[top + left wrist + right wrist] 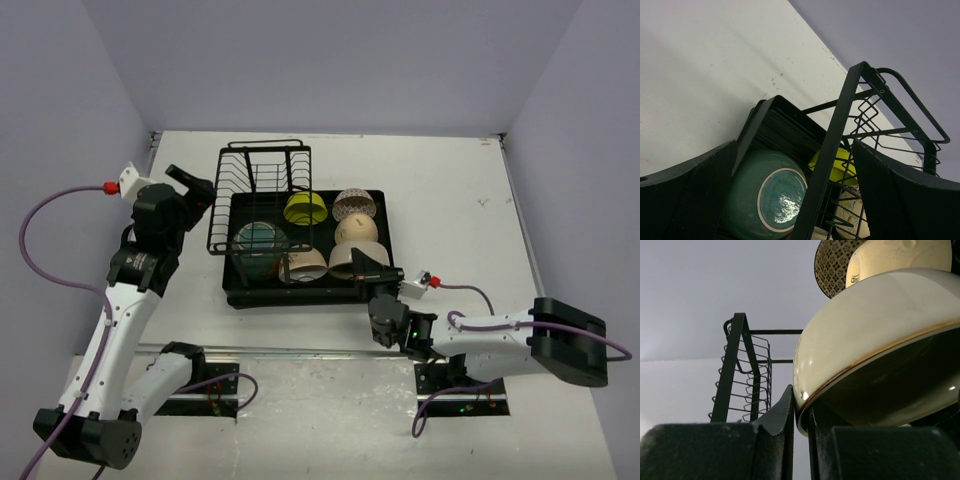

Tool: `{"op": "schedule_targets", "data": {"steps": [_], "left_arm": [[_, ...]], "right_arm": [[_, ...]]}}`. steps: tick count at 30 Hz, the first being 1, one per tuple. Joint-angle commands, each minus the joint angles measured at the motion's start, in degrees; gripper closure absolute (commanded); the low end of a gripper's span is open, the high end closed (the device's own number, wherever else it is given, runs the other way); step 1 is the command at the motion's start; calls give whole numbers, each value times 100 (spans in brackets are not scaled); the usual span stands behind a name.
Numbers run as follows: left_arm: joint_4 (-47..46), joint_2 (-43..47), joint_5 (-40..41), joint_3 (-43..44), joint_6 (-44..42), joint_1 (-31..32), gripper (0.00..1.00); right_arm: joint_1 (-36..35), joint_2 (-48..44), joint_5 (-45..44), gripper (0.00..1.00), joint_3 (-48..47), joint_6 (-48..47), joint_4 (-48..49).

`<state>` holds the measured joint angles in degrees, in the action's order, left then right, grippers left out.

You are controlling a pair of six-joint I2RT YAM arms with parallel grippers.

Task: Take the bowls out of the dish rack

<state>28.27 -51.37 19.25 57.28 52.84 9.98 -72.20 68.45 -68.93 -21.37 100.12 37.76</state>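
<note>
The black dish rack [300, 296] holds several bowls: a yellow-green bowl [305, 208], a brown-patterned one [354, 203], a smooth cream one [357, 229], a teal one [259, 237], a beige one [306, 265] and a cream bowl with a brown band [343, 258]. My right gripper [362, 265] is shut on the banded bowl's rim [840, 375] at the tray's front right, one finger outside and one inside. My left gripper [197, 185] hangs open just left of the rack. Its view looks down on the teal bowl's base [777, 195] and the yellow-green bowl [840, 167].
The raised wire shelf stands over the rack's left half, and its frame bar [832, 145] crosses between my left fingers [690, 200]. The patterned bowl [832, 267] and cream bowl [900, 255] sit right behind the held one. Grey walls enclose the white table [450, 210].
</note>
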Motion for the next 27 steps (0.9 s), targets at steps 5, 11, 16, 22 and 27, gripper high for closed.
{"op": "schedule_targets", "data": {"steps": [5, 11, 16, 22, 27], "left_arm": [[-217, 128, -140, -199, 226, -40, 5], [-217, 119, -123, -208, 314, -31, 5], [-173, 128, -88, -252, 324, -40, 5], [-173, 207, -88, -401, 411, -40, 5], [-164, 233, -26, -428, 403, -40, 5]], "right_arm": [[-136, -787, 609, 100, 45, -537, 893], [-215, -1430, 617, 100, 62, -1116, 434], [-215, -1869, 731, 100, 71, -2065, 749], [-206, -2028, 837, 100, 168, -2743, 1260], [-198, -2063, 924, 100, 238, -2673, 1365]]}}
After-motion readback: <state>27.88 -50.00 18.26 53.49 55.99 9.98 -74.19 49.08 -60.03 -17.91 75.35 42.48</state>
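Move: The big cream bowl is already pinched by its upper rim in the right fingers. Its middle lies some 5 cm ahead, 2 cm to the right and 4 cm below them. The small cream bowl is about 10 cm straight ahead, the patterned bowl 16 cm ahead and 1 cm left, and the flowered bowl level and 13 cm left, all roughly 8 cm lower. From the left hand, the big cream bowl is about 34 cm right, 3 cm back and 14 cm below. The big cream bowl, its rim still held between the shut right fingers, is first drawn back about 2.5 cm towards the robot, nearly level, the wrist swinging some 10 degrees counter-clockwise. Then the right hand lifts it about 6 cm with a little more back and slightly right, fingertips tilting up about 10 degrees. The left hand, open and empty, sinks some 2 cm beside the rack. ##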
